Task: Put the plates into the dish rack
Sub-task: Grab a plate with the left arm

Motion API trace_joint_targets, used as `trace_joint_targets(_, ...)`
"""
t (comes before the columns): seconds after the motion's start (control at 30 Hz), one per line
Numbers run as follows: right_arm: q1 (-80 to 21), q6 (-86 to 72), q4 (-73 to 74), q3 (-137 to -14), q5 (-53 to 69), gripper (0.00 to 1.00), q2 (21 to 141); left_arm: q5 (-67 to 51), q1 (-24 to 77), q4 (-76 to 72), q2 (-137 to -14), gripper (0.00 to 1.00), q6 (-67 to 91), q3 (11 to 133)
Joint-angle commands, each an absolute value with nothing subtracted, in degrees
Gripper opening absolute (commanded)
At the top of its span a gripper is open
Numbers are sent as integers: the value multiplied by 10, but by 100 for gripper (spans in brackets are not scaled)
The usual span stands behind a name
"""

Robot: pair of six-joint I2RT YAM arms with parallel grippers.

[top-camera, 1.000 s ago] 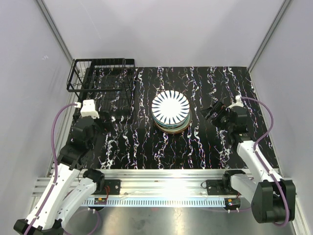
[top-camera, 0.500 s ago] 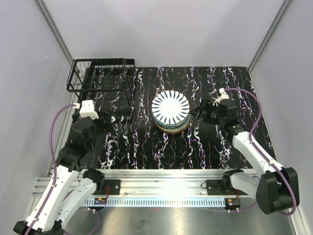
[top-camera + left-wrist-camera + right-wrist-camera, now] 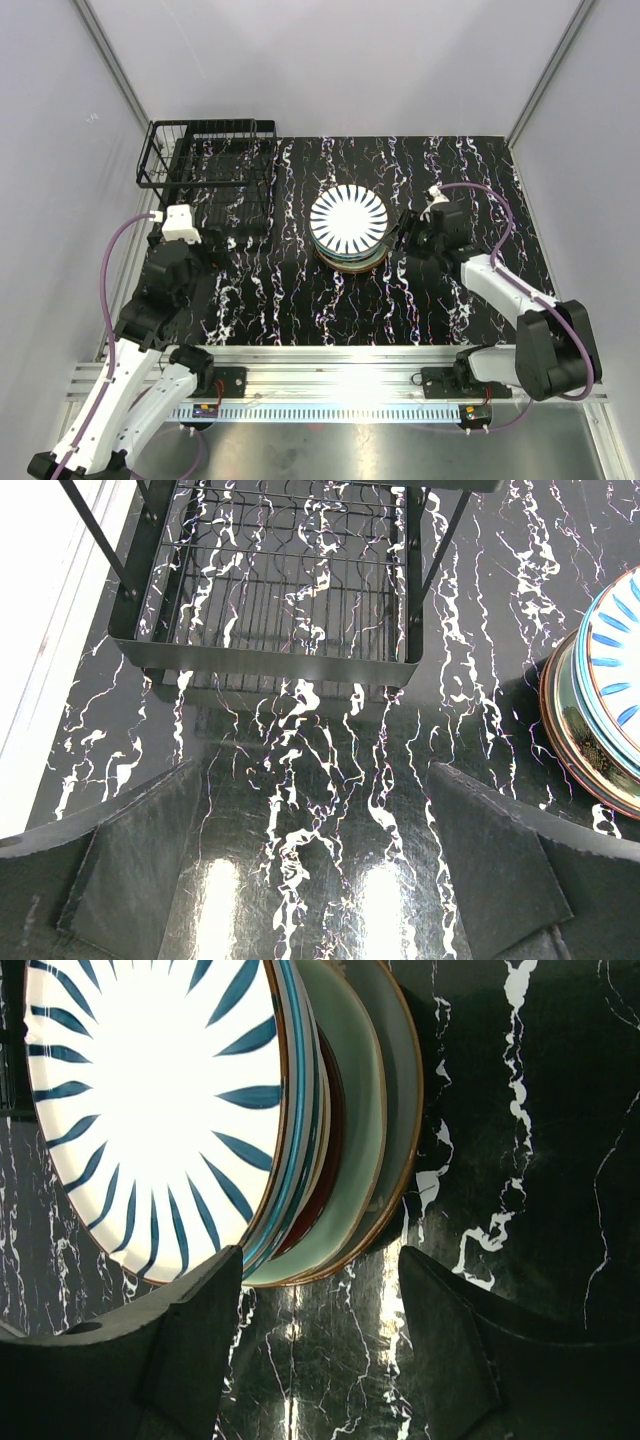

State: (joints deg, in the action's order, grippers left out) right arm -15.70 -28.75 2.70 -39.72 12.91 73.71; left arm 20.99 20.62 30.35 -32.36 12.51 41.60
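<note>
The plates (image 3: pixel 348 225) stand in one stack at the middle of the black marbled table; the top plate (image 3: pixel 150 1090) is white with dark radial stripes, and teal, red, pale green and brown rims show under it. My right gripper (image 3: pixel 403 232) is open at the stack's right edge. In the right wrist view its (image 3: pixel 322 1260) jaws straddle the rim, one finger by the striped plate and the other over bare table, and nothing is clamped. The dish rack (image 3: pixel 210 160) of black wire stands at the back left, with nothing in it (image 3: pixel 280 590). Just in front of it my left gripper (image 3: pixel 315 775) hovers wide open.
In the left wrist view the stack's edge (image 3: pixel 600 710) shows at the far right. Grey walls close in the table on both sides and at the back. An aluminium rail (image 3: pixel 330 360) with the arm bases runs along the near edge.
My right gripper has moved left, from well right of the stack up to its rim, and its jaws have narrowed a little. The left arm has not moved.
</note>
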Motion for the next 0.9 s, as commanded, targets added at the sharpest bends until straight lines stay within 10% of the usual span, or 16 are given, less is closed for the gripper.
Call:
trace_joint_targets(0.0,-167,-281,-18,-429,107,70,745,203,207,283,-325,99,129,422)
trace_joint_targets(0.87,-210,-273,93,-574,-25,51,864,196,207,283,-320,99,128,424)
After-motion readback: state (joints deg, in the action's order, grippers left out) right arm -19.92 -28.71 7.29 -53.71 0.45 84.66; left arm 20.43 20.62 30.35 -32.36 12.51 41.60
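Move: The striped top plate's middle lies about 11 cm to the right hand's left, 4 cm farther out and slightly lower; the green lower plates sit beneath it, some 11 cm left, level with the hand fore-and-aft and 7 cm down. The dish rack stands about 43 cm left of the right hand and 13 cm farther out. From the idle left hand the striped plate is some 30 cm right, 11 cm ahead and 15 cm below. Right hand slides forward about 5 cm along the stack's right edge, rolling slightly, fingers partly closing around the rim. ##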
